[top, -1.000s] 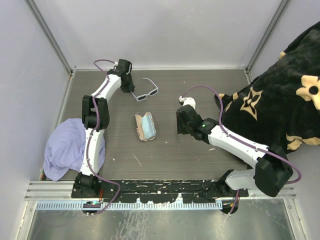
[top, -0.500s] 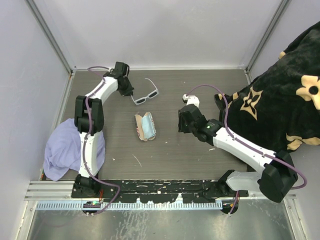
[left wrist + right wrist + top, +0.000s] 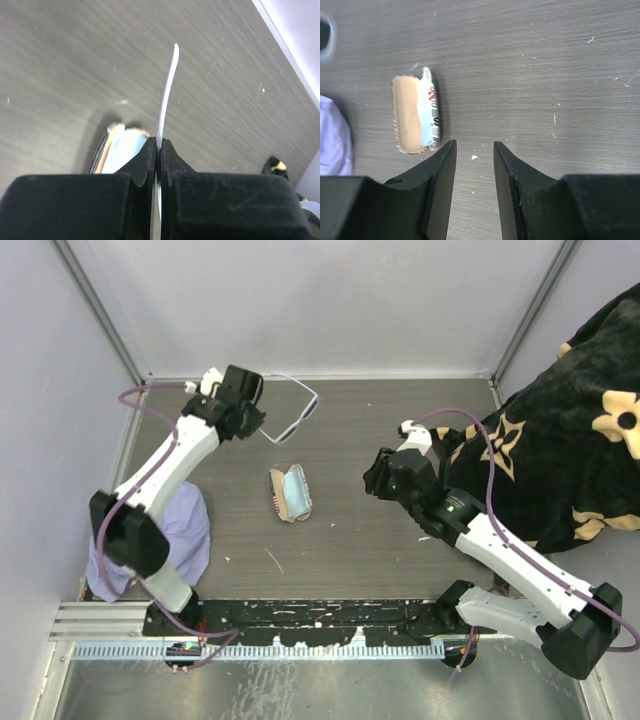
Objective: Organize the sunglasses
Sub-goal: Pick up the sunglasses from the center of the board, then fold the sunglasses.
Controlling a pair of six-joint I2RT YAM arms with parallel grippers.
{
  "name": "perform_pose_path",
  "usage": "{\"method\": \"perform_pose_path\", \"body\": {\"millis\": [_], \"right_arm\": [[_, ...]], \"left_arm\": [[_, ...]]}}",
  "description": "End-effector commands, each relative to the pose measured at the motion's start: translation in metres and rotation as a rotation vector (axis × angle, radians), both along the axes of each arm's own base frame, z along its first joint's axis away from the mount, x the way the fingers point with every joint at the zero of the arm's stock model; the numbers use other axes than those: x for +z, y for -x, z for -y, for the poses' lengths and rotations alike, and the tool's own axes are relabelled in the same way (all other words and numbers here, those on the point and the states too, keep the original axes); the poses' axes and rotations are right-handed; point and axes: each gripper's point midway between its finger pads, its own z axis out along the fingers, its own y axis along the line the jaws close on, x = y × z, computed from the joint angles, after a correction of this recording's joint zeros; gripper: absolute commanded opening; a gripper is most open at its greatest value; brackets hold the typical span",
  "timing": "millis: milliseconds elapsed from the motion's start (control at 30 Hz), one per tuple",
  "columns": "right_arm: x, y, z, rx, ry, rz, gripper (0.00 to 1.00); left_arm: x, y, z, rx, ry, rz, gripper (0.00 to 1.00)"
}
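The sunglasses (image 3: pixel 297 420), white-framed with dark lenses, hang lifted off the table at the back left. My left gripper (image 3: pixel 250 408) is shut on one thin white temple arm (image 3: pixel 167 95), which sticks up between the closed fingertips of that gripper (image 3: pixel 159 142). The rest of the frame is hidden in the left wrist view. The oblong patterned soft case (image 3: pixel 290 493) lies mid-table with a light blue cloth (image 3: pixel 296 488) tucked in it. My right gripper (image 3: pixel 378 476) hovers to the right of the case, open and empty (image 3: pixel 474 145); the case (image 3: pixel 415 112) shows to its upper left.
A lilac cloth (image 3: pixel 150 540) is heaped at the left edge by the left arm's base. A black blanket with tan flowers (image 3: pixel 560 450) fills the right side, close behind the right arm. Grey walls enclose the table on three sides.
The left gripper closed on the temple arm and raised the sunglasses off the table. The right arm rose higher, staying to the right of the case.
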Motion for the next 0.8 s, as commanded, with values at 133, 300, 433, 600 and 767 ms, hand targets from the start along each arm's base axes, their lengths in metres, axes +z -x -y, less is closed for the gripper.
{"method": "perform_pose_path", "body": {"millis": [133, 300, 433, 600, 767], "right_arm": [[0.084, 0.005, -0.006, -0.102, -0.378, 0.096, 0.42], [0.105, 0.013, -0.017, -0.099, -0.528, 0.108, 0.44], [0.111, 0.024, -0.033, -0.108, -0.515, 0.125, 0.45], [0.111, 0.037, -0.056, -0.133, -0.534, 0.13, 0.44], [0.112, 0.049, -0.094, -0.109, -0.567, 0.123, 0.42]], "left_arm": [[0.025, 0.102, -0.004, 0.23, 0.013, 0.132, 0.0], [0.025, 0.149, 0.001, 0.276, -0.014, 0.197, 0.0], [0.016, 0.169, 0.005, 0.304, 0.005, 0.189, 0.0], [0.014, 0.181, 0.003, 0.328, 0.013, 0.185, 0.0], [0.009, 0.185, -0.001, 0.318, 0.005, 0.187, 0.0]]}}
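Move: My left hand already holds the sunglasses by one temple, some 20 cm above the board. From it, the open case with the blue cloth lies about 9 cm back, 6 cm to the right and 18 cm below; the purple cloth is about 21 cm back, 24 cm left and 17 cm lower. From my empty right hand, the sunglasses are some 20 cm ahead, 19 cm left and about level, and the case 7 cm ahead, 19 cm left and 17 cm down. With my left fingers still pinching the temple, I draw the sunglasses back towards me by about 18 cm, nearly level, fast at first and then easing, turning slightly counter-clockwise. My right hand, fingers staying part-open, rises about 7 cm while rolling its left side up some 25 degrees, then swings left and somewhat back towards the sunglasses, touching nothing. ##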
